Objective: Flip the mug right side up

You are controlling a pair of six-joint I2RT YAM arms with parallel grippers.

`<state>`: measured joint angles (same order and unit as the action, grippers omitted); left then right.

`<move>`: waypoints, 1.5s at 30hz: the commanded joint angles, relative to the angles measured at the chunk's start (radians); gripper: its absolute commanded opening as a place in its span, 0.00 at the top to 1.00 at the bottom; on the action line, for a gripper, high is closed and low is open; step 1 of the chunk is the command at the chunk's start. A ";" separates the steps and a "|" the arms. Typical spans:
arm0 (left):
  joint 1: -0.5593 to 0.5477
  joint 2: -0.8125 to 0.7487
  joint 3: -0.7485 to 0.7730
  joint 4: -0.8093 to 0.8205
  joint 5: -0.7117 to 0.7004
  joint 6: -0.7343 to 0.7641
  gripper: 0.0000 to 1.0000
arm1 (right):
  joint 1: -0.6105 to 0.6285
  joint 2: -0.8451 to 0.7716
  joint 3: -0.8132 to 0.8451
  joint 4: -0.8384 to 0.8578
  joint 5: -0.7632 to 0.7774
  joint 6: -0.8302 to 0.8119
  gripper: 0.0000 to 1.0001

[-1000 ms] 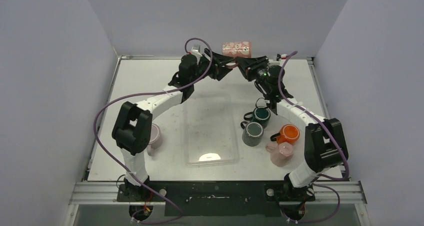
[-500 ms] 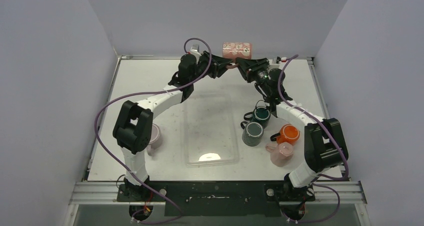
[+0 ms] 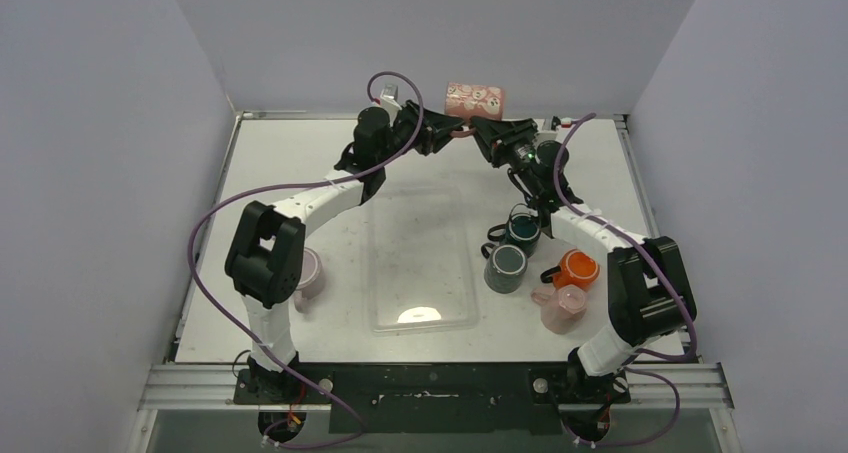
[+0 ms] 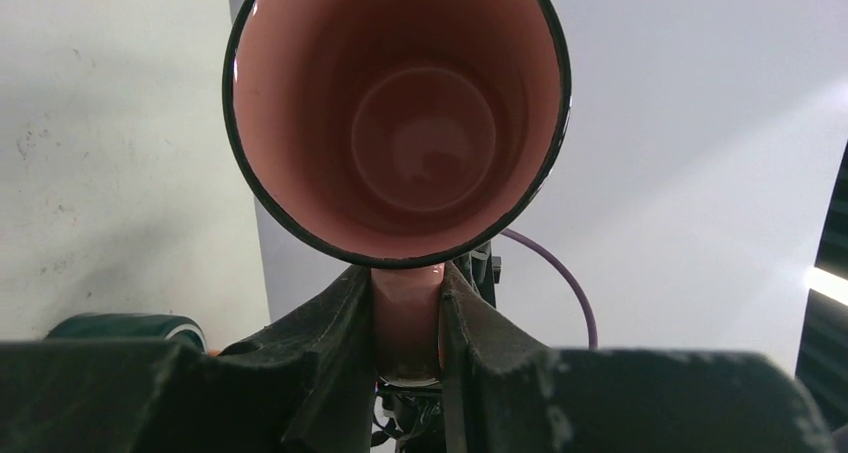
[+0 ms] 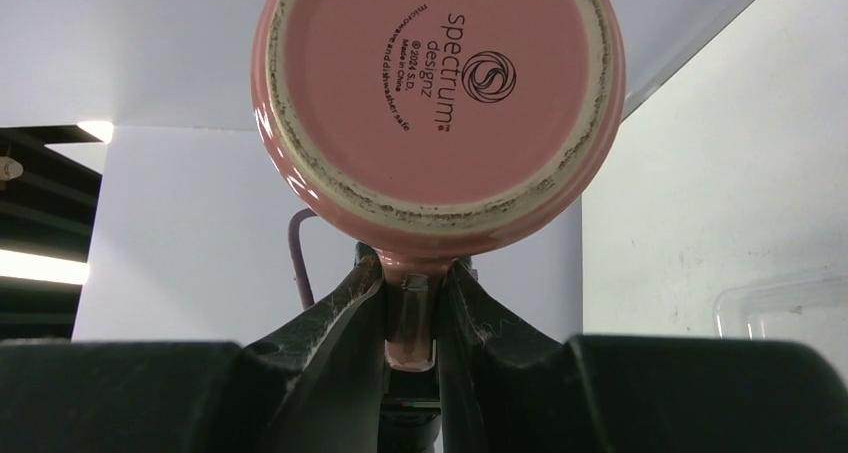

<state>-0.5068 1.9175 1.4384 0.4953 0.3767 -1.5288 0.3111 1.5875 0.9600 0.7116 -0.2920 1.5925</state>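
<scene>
The pink patterned mug hangs on its side in the air above the table's far edge, mouth to the left and base to the right. My left gripper comes in from the left and is shut on the mug's handle. The left wrist view looks straight into the open mouth of the mug, above the left gripper. My right gripper is shut on the same handle from the other side. The right wrist view shows the stamped base of the mug, with the right gripper below it.
A clear plastic tray lies mid-table. Right of it stand upside down a dark teal mug, a grey mug, an orange mug and a pale pink mug. Another pale pink mug sits behind the left arm.
My left gripper has closed on the mug's handle. Both arms and the mug have barely moved; the right gripper kept its hold.
</scene>
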 commanded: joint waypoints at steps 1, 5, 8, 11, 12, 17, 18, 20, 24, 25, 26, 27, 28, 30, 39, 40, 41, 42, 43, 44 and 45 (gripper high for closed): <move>0.024 -0.037 0.085 0.123 -0.023 0.087 1.00 | 0.028 -0.028 -0.005 0.180 -0.072 -0.013 0.95; 0.025 -0.084 0.056 0.124 -0.048 0.166 1.00 | 0.027 -0.026 -0.020 0.163 -0.084 -0.040 0.92; 0.031 -0.124 0.017 0.132 -0.064 0.204 1.00 | 0.025 -0.029 -0.035 0.160 -0.082 -0.046 0.79; 0.039 -0.161 -0.023 0.135 -0.076 0.230 1.00 | 0.025 -0.027 -0.041 0.152 -0.079 -0.049 0.66; 0.043 -0.175 -0.033 0.133 -0.079 0.237 1.00 | 0.027 -0.027 -0.043 0.148 -0.074 -0.046 0.63; 0.056 -0.201 -0.076 0.134 -0.083 0.246 1.00 | 0.028 -0.005 -0.048 0.149 -0.058 -0.041 0.55; 0.058 -0.202 -0.077 0.108 -0.081 0.261 1.00 | 0.029 0.006 -0.044 0.140 -0.060 -0.038 0.55; 0.068 -0.219 -0.093 0.079 -0.086 0.285 1.00 | 0.030 0.029 -0.050 0.162 -0.072 -0.011 0.54; 0.102 -0.254 -0.123 0.037 -0.094 0.326 1.00 | 0.036 0.026 -0.064 0.105 -0.093 -0.027 0.47; 0.109 -0.262 -0.123 0.017 -0.097 0.341 1.00 | 0.037 0.021 -0.069 0.088 -0.098 -0.036 0.45; 0.115 -0.267 -0.122 -0.002 -0.099 0.358 1.00 | 0.036 0.016 -0.075 0.066 -0.105 -0.044 0.43; 0.120 -0.275 -0.119 -0.025 -0.099 0.382 1.00 | 0.036 0.005 -0.079 0.049 -0.109 -0.054 0.41; 0.123 -0.283 -0.113 -0.055 -0.102 0.410 1.00 | 0.036 -0.005 -0.082 0.024 -0.114 -0.065 0.38; 0.122 -0.304 -0.110 -0.136 -0.119 0.478 1.00 | 0.037 -0.027 -0.081 -0.035 -0.126 -0.108 0.31; 0.097 -0.454 -0.132 -0.621 -0.329 0.862 1.00 | 0.025 -0.154 -0.026 -0.441 -0.110 -0.386 0.16; 0.089 -0.465 -0.144 -0.648 -0.354 0.890 1.00 | 0.019 -0.168 -0.013 -0.491 -0.097 -0.418 0.15; 0.079 -0.474 -0.157 -0.669 -0.367 0.916 1.00 | 0.015 -0.183 -0.001 -0.535 -0.086 -0.445 0.15; 0.068 -0.482 -0.168 -0.693 -0.408 0.937 1.00 | 0.012 -0.195 0.010 -0.579 -0.074 -0.470 0.15; 0.055 -0.485 -0.176 -0.714 -0.438 0.956 1.00 | 0.008 -0.207 0.022 -0.616 -0.061 -0.493 0.15; 0.042 -0.487 -0.187 -0.729 -0.460 0.974 1.00 | 0.005 -0.219 0.035 -0.655 -0.047 -0.515 0.15; 0.032 -0.489 -0.199 -0.733 -0.482 0.988 1.00 | 0.004 -0.228 0.047 -0.693 -0.032 -0.536 0.15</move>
<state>-0.4320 1.4921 1.2510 -0.2268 0.0257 -0.6823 0.3302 1.4303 0.9291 0.2008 -0.3893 1.2037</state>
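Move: Both hands pinch the pink mug's handle. The mug lies on its side in mid-air, its middle about 7 cm ahead of and 2 cm right of the left hand, and 7 cm straight ahead of the right. From the left hand, the clear tray's middle is some 23 cm back, 8 cm left and 28 cm below; the teal mug is roughly 20 cm back, 14 cm right and 24 cm below. Leftward, after a slight rise, the left arm carries the mug about 15 cm by its handle, also sinking some 7 cm and, late on, drawing back 5 cm. Meanwhile it rolls some 55 degrees, left side rising, with the pinch kept. The right fingers open wide off the handle and that hand backs away and down, roughly 6 to 7 cm each way, rolling the opposite way. ##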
